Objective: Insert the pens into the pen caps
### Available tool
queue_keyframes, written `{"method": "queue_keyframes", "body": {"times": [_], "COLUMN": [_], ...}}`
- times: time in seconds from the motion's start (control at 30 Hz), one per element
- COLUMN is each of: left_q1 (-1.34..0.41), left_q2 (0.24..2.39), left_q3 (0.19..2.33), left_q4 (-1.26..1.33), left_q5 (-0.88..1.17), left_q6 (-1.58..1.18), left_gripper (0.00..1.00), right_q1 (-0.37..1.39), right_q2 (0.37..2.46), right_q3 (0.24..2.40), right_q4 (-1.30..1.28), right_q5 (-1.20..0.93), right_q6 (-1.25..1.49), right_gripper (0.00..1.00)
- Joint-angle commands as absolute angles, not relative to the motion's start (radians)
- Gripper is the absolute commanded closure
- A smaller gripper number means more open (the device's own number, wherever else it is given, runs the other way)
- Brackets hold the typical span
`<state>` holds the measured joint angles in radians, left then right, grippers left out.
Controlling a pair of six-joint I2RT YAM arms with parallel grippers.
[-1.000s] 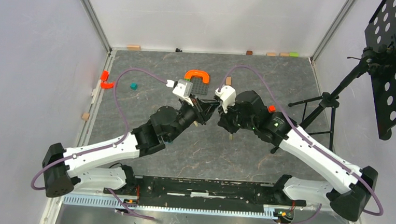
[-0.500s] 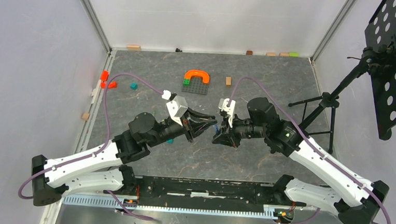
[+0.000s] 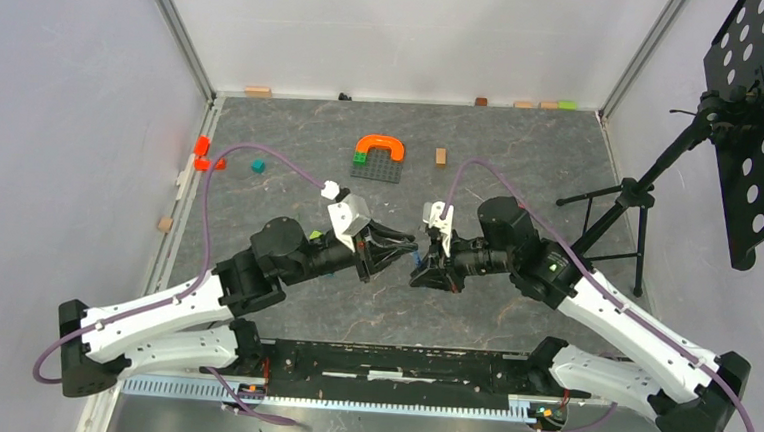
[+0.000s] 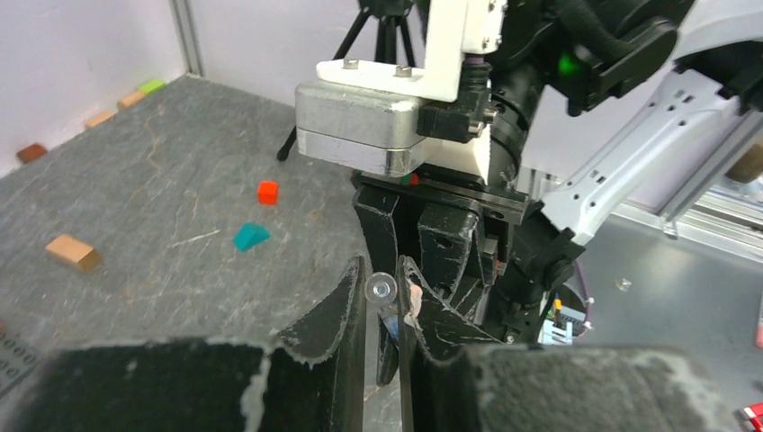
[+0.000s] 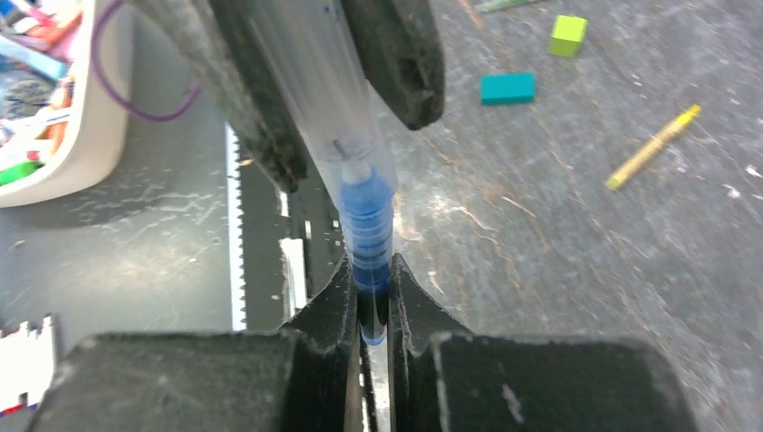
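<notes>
The blue pen (image 5: 367, 236) is pinched at its back end by my right gripper (image 5: 371, 265), which is shut on it. Its front end sits inside a clear pen cap (image 5: 317, 99). In the left wrist view the cap (image 4: 381, 288) shows end-on between the fingers of my left gripper (image 4: 382, 272), which is shut on it. From above, the left gripper (image 3: 399, 245) and the right gripper (image 3: 425, 270) meet tip to tip at mid-table, with a bit of the blue pen (image 3: 416, 259) between them. A tan-yellow pen (image 5: 651, 148) lies on the table.
A dark baseplate (image 3: 377, 169) with an orange arch (image 3: 380, 144) sits behind the grippers. A teal block (image 5: 507, 87) and a lime block (image 5: 567, 35) lie near the yellow pen. A tripod (image 3: 628, 197) stands at the right. Red pieces (image 3: 203, 153) lie at the left edge.
Both arms have drawn back from beside the baseplate toward the near side and turned to face each other. Their tips are still close together, and the pen sits in the cap.
</notes>
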<state>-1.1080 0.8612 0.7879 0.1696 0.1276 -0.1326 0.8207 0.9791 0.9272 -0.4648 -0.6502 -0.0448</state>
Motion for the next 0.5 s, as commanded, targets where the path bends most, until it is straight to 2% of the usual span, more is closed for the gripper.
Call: {"method": "queue_keyframes", "body": {"times": [0.0,0.17,0.33,0.47], "left_q1": [-1.128,-1.119,-1.105,-1.058], "left_q2": [0.896,0.919,0.934,0.928], "left_q3": [0.802,0.824,0.880,0.917], "left_q4": [-0.060,-0.025,-0.107,-0.219], "left_q5": [0.017,-0.274,-0.533,-0.630], "left_q6": [-0.150,-0.284,-0.302,-0.322], "left_gripper": [0.98,0.98,0.98,0.98], "right_q1": [0.809,0.849,0.895,0.900], "right_q2": [0.960,0.985,1.016,1.032], "right_q3": [0.932,0.858,0.750,0.654], "right_q4": [-0.325,-0.299,-0.265,-0.220], "right_q5": [-0.515,-0.473,-0.395,-0.279], "right_q6": [-0.043,-0.040,-0.018,0.058], "right_gripper": [1.00,1.00,1.00,1.00]}}
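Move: The left hand holds the clear pen cap mouth-down; the blue pen's middle is about 8 cm below that hand, 3 cm to its right and 1 cm back. From the right hand, which grips the pen tip-up, the cap is some 7 cm up, 3 cm left and 1 cm ahead. On the table some 32 cm below the left hand, the yellow pen is about 17 cm ahead and 8 cm left, the teal block 7 cm ahead and 17 cm left. The blue pen's tip, inside the cap's mouth at the start, comes free as the hands part. The left hand carries the cap forward about 8 cm, also down and to the left, towards the yellow pen, swinging counter-clockwise some 30 degrees. The right hand sinks about 8 cm with the pen, its fingers tipping down a little; both grips hold. ##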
